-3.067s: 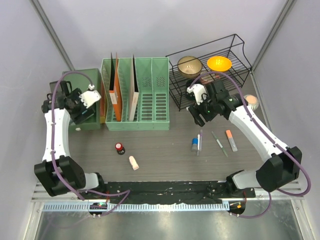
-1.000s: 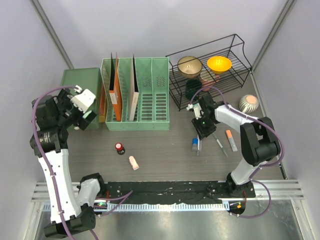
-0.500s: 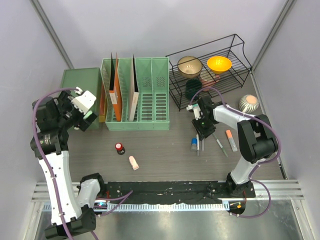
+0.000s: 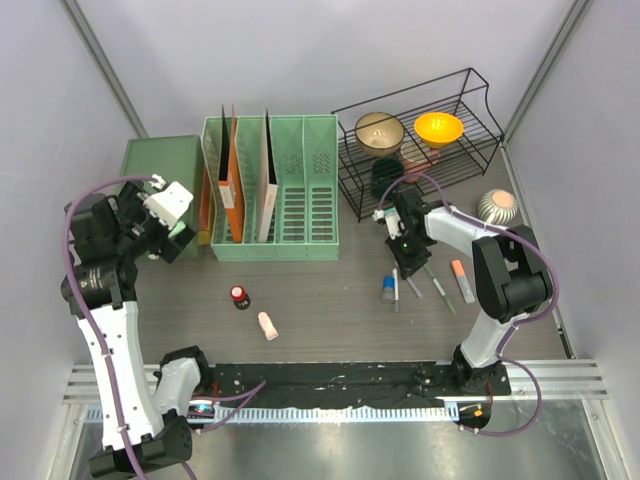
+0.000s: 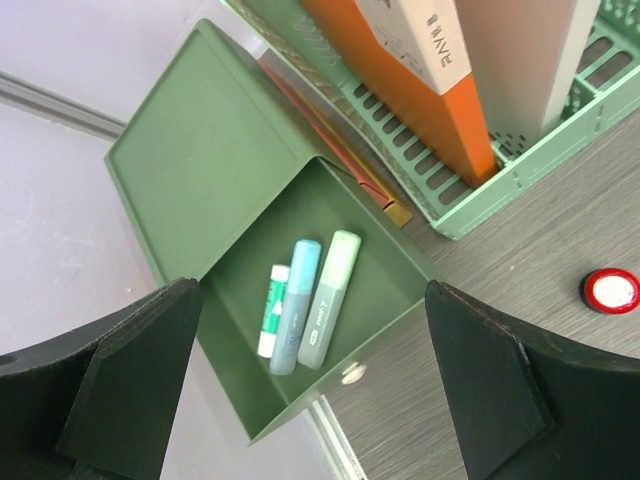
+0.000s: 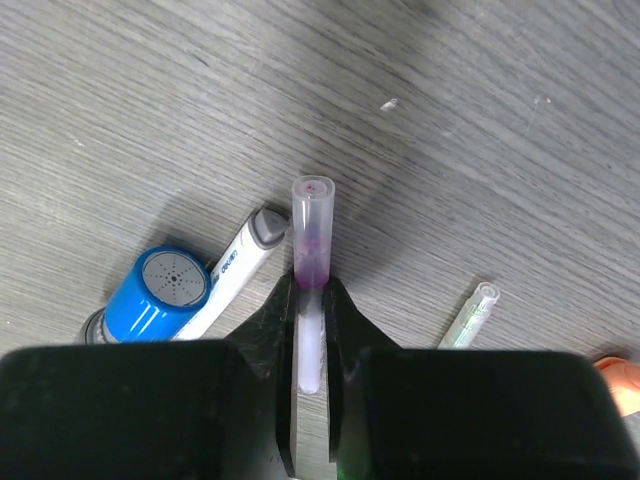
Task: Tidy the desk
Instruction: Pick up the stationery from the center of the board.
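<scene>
On the dark wood-grain desk (image 4: 320, 290) my right gripper (image 6: 310, 300) (image 4: 405, 262) is down at the surface, shut on a pale pen with a clear purple-tinted cap (image 6: 311, 235); the pen lies flat between the fingertips. A white marker (image 6: 232, 275) and a blue-capped tube (image 6: 168, 288) lie just left of it. A thin green pen (image 6: 470, 315) lies to the right. My left gripper (image 5: 315, 390) (image 4: 175, 235) hangs wide open and empty above the dark green box (image 5: 210, 170), whose open drawer (image 5: 370, 300) holds three markers (image 5: 300, 305).
A light green file rack (image 4: 300, 190) with books stands at the back. A black wire rack (image 4: 470, 110) holds bowls, with a striped ball (image 4: 497, 207) beside it. An orange-tipped marker (image 4: 461, 281), a red-capped bottle (image 4: 239, 295) and a pink piece (image 4: 267, 325) lie loose.
The right gripper's fingers have closed on the purple-capped pen, after settling slightly over it. The left arm has moved slightly over the last second.
</scene>
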Controlling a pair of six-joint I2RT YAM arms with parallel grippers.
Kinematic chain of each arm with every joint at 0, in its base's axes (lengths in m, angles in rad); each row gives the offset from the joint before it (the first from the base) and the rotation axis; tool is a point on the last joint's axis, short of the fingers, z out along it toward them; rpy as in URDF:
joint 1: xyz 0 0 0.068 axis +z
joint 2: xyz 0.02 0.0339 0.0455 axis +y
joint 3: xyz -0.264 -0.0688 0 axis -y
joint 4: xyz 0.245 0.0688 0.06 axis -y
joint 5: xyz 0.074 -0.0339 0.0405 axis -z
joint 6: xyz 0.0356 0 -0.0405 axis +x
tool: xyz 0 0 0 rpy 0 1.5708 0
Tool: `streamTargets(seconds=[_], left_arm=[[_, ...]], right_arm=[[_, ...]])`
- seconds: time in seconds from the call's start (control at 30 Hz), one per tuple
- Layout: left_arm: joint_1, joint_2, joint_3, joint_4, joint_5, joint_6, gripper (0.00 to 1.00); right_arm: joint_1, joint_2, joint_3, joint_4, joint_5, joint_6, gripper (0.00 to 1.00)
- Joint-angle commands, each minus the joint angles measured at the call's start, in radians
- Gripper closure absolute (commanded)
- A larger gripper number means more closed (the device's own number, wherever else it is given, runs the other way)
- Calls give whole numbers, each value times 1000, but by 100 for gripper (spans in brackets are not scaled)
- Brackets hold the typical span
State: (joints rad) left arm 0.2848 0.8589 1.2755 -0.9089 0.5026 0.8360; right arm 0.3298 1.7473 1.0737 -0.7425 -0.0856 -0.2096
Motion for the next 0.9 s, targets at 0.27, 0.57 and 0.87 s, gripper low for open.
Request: streamTargets(seconds=[0.27, 0.57, 0.87], left_arm=[[1, 18, 1, 20, 425, -236, 0], [-203, 18, -160, 503, 571, -742, 0], [-659, 221, -107, 728, 278, -926, 2]], right_arm=[[6, -137, 376, -247, -160, -66, 98], [43, -232, 589, -159, -525, -53, 98], [199, -290, 583, 130, -623, 54, 99]])
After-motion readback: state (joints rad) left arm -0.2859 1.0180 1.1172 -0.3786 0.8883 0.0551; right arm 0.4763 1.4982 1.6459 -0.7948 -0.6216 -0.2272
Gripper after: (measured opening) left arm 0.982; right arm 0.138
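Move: The right hand is down at the desk, already pinching the purple pen near its middle. The left gripper, the likely receiver, is about 51 cm to its left, 2 cm back and 31 cm up; the white pen lies 3 cm left and 5 cm back, the blue-capped bottle 5 cm left and 4 cm back. From the left hand, the purple pen is 51 cm right, 2 cm ahead and 31 cm below; the open green drawer 10 cm left, 6 cm ahead and 20 cm below. Keeping its pinch on the purple pen, the right hand lifts it off the desk by about 29 cm, first edging forward and then easing back as it sweeps some 16 cm left towards the left gripper, the fingers swinging from straight down to point left and forward. The left hand, still wide open and empty, speeds right to meet it, away from the open drawer and nearly level, rolling its left side down and turning clockwise. ##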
